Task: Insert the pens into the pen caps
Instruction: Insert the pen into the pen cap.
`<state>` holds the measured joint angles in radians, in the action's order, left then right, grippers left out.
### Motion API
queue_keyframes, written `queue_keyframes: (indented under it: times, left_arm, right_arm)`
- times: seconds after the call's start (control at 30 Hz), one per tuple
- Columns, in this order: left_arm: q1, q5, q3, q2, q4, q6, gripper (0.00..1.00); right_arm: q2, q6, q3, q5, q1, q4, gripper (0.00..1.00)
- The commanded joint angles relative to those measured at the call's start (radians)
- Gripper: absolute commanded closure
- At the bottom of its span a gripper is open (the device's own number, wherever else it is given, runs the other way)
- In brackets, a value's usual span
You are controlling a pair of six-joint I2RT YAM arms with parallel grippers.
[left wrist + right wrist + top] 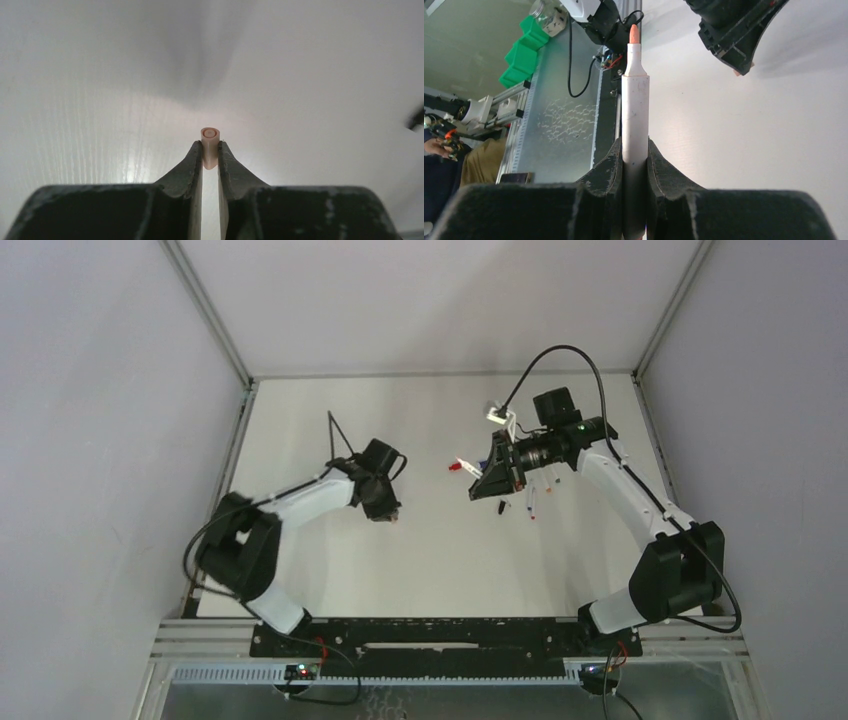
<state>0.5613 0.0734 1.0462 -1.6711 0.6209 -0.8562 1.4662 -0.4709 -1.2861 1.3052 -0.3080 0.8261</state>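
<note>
My left gripper (pixel 210 146) is shut on a short orange pen cap (pixel 210 135), whose open round end sticks out past the fingertips, just above the white table. My right gripper (pixel 634 147) is shut on a white pen (pixel 635 100) with an orange tip, which points to the back left. From above, the left gripper (pixel 385 508) and the right gripper (pixel 480 488) are a short gap apart. Loose pens (pixel 531 502) lie under the right arm. A black cap (pixel 501 506) and a red-ended piece (pixel 460 466) lie close by.
Grey walls and a metal frame (pixel 215 320) enclose the white table (pixel 420 570). Green bins (pixel 521 57) and a rail stand beyond the table's near edge in the right wrist view. A black cable (pixel 590 365) loops over the right arm.
</note>
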Motion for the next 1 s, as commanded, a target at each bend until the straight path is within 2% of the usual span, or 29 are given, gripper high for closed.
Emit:
queue_keyframes:
  times: [0.0, 0.17, 0.37, 0.63, 0.97]
  left_arm:
    - [0.001, -0.042, -0.133, 0.22, -0.229, -0.041, 1.0]
    - [0.001, -0.095, -0.313, 0.408, -0.542, -0.171, 1.0]
    - [0.0, -0.087, -0.457, 0.554, -0.778, -0.35, 1.0]
    - [-0.009, -0.102, -0.584, 0.627, -0.92, -0.529, 1.0]
    - [-0.024, -0.133, -0.636, 0.621, -0.993, -0.624, 1.0]
  right_arm:
    - [-0.003, -0.032, 0.001, -0.006, -0.048, -0.036, 1.0]
    - [-0.008, 0.008, 0.044, -0.037, -0.099, -0.116, 1.0]
    - [0.035, 0.074, 0.085, -0.126, -0.178, -0.208, 1.0]
    - [0.107, 0.257, 0.149, -0.302, -0.266, -0.4, 1.0]
    - [0.168, 0.324, 0.153, -0.437, -0.342, -0.459, 1.0]
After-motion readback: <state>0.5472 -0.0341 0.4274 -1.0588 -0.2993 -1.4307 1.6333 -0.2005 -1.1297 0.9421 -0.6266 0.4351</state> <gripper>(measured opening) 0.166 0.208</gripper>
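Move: The orange-tipped pen, held by the right hand, is about 15 cm right of the left hand, 4 cm back and 23 cm above. Seen from the right hand, the peach pen cap in the left fingers is some 16 cm left, 4 cm ahead and 22 cm below. On the table, a red cap lies 14 cm ahead and 11 cm right of the left hand, and a black cap 3 cm ahead and 20 cm right, both some 3 cm below it. The peach cap, still pinched, is carried up about 13 cm and a little to the right by the left hand, whose down-pointing fingers swing up some 60 degrees towards the pen. The pen comes to meet it: the right hand keeps its grip and sinks about 12 cm while going some 8 cm left and slightly back, its fingers tipping further down. ##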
